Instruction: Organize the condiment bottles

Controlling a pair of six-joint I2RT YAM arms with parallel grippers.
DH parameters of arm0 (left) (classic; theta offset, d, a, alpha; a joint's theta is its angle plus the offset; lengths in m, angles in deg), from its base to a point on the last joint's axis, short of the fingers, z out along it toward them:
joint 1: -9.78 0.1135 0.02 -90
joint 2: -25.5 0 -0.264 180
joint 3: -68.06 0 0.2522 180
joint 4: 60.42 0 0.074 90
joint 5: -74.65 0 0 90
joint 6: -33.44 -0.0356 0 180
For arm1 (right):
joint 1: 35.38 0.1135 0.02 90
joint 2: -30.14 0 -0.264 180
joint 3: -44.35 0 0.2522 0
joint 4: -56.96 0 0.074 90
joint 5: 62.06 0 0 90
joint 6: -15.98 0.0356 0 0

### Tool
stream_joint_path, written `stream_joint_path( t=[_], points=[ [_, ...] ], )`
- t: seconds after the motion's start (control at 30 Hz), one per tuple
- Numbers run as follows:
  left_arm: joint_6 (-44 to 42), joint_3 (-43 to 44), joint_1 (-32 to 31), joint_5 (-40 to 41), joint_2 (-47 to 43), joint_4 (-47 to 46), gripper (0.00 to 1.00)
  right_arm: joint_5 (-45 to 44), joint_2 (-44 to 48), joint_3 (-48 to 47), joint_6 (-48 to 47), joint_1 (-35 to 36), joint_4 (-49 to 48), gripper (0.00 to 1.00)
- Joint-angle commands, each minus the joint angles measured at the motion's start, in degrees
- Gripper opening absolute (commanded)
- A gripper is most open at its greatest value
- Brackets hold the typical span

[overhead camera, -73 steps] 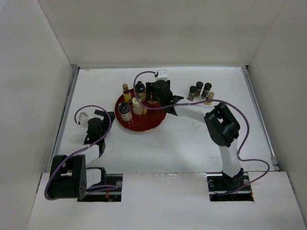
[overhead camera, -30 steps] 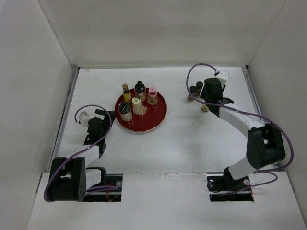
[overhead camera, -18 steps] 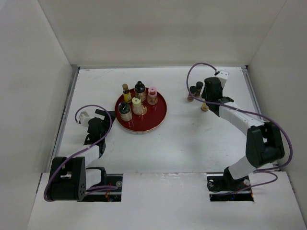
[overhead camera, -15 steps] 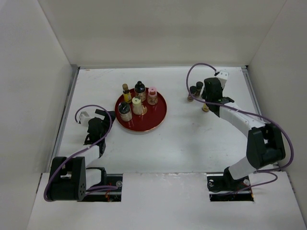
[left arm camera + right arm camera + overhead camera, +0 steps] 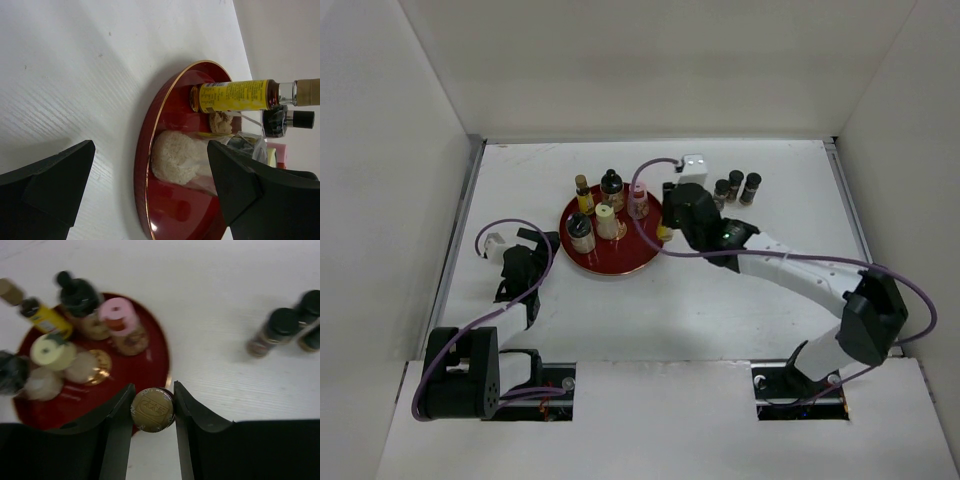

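Note:
A red tray (image 5: 645, 255) holds several bottles: a yellow-labelled one (image 5: 583, 194), a black-capped one (image 5: 611, 184), a pink-capped one (image 5: 638, 198), a cream-capped one (image 5: 605, 219) and a black-capped jar (image 5: 580, 233). My right gripper (image 5: 669, 229) hovers at the tray's right edge. In the right wrist view it (image 5: 153, 411) is shut on a gold-capped bottle (image 5: 152, 410), held over the tray rim (image 5: 167, 367). Three dark-capped bottles (image 5: 736, 186) stand on the table to the right. My left gripper (image 5: 523, 262) is open and empty, left of the tray.
White walls enclose the table on the left, back and right. In the left wrist view the tray rim (image 5: 142, 150) lies between my open left fingers (image 5: 55, 185), with the yellow bottle (image 5: 235, 96) and a jar of white grains (image 5: 180, 157) behind it.
My right gripper has left the bottle group at the right with the gold-capped bottle and swung left to the tray's right edge. The left arm has not moved.

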Motion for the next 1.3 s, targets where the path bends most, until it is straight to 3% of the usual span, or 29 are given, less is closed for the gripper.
stream_joint_path(
  t=[0.0,0.3,0.63,0.7,0.87,0.97,1.27],
  points=[
    [-0.65,0.43,0.19,0.16,-1.26,-2.73,1.0,1.29,-3.54,-5.91,-1.51,5.16,-7.77,0.25],
    [-0.56,0.34,0.54,-0.01,-1.18,-2.64,1.0,2.35,-15.06,-15.06,-1.86,13.34,-8.66,0.24],
    [-0.3,0.34,0.8,-0.89,-1.43,-2.73,1.0,0.68,-22.37,-15.68,-2.83,15.89,-14.37,0.26],
    [-0.56,0.34,0.62,-0.45,-1.61,-2.64,1.0,0.24,-22.63,-15.24,-3.01,16.25,-14.28,0.3],
    [-0.21,0.43,0.8,-1.15,-0.29,-3.08,1.0,0.15,-21.85,-11.73,-4.94,16.69,-17.18,0.57],
    [-0.38,0.43,0.54,-0.45,-0.56,-3.08,1.0,0.23,-20.09,-10.67,-5.03,16.77,-17.45,0.68],
    [-0.47,0.25,1.06,-0.71,-1.17,-2.73,1.0,1.03,-8.59,-5.24,-7.05,15.82,-18.67,0.78]
  ],
)
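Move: The yellow-labelled bottle is already in the right hand. Its free spot near the tray's front rim lies about 17 cm to the left, 4 cm back and 17 cm below. The cream-capped jar stands some 18 cm left and 4 cm ahead, the black-lidded jar about 25 cm left and 1 cm ahead, the pink-capped jar roughly 10 cm left and 11 cm ahead, all about 12 cm lower. From the left hand the spot is about 25 cm right, level with it and slightly below. The yellow-labelled bottle, still pinched by the right hand, swings fast some 17 cm left and a little back over the tray, sinking about 6 cm as the hand turns nearly 20 degrees counter-clockwise, to be set in front of the cream-capped jar. The fingers then open and let go, and the hand eases up and a bit back to the right. ##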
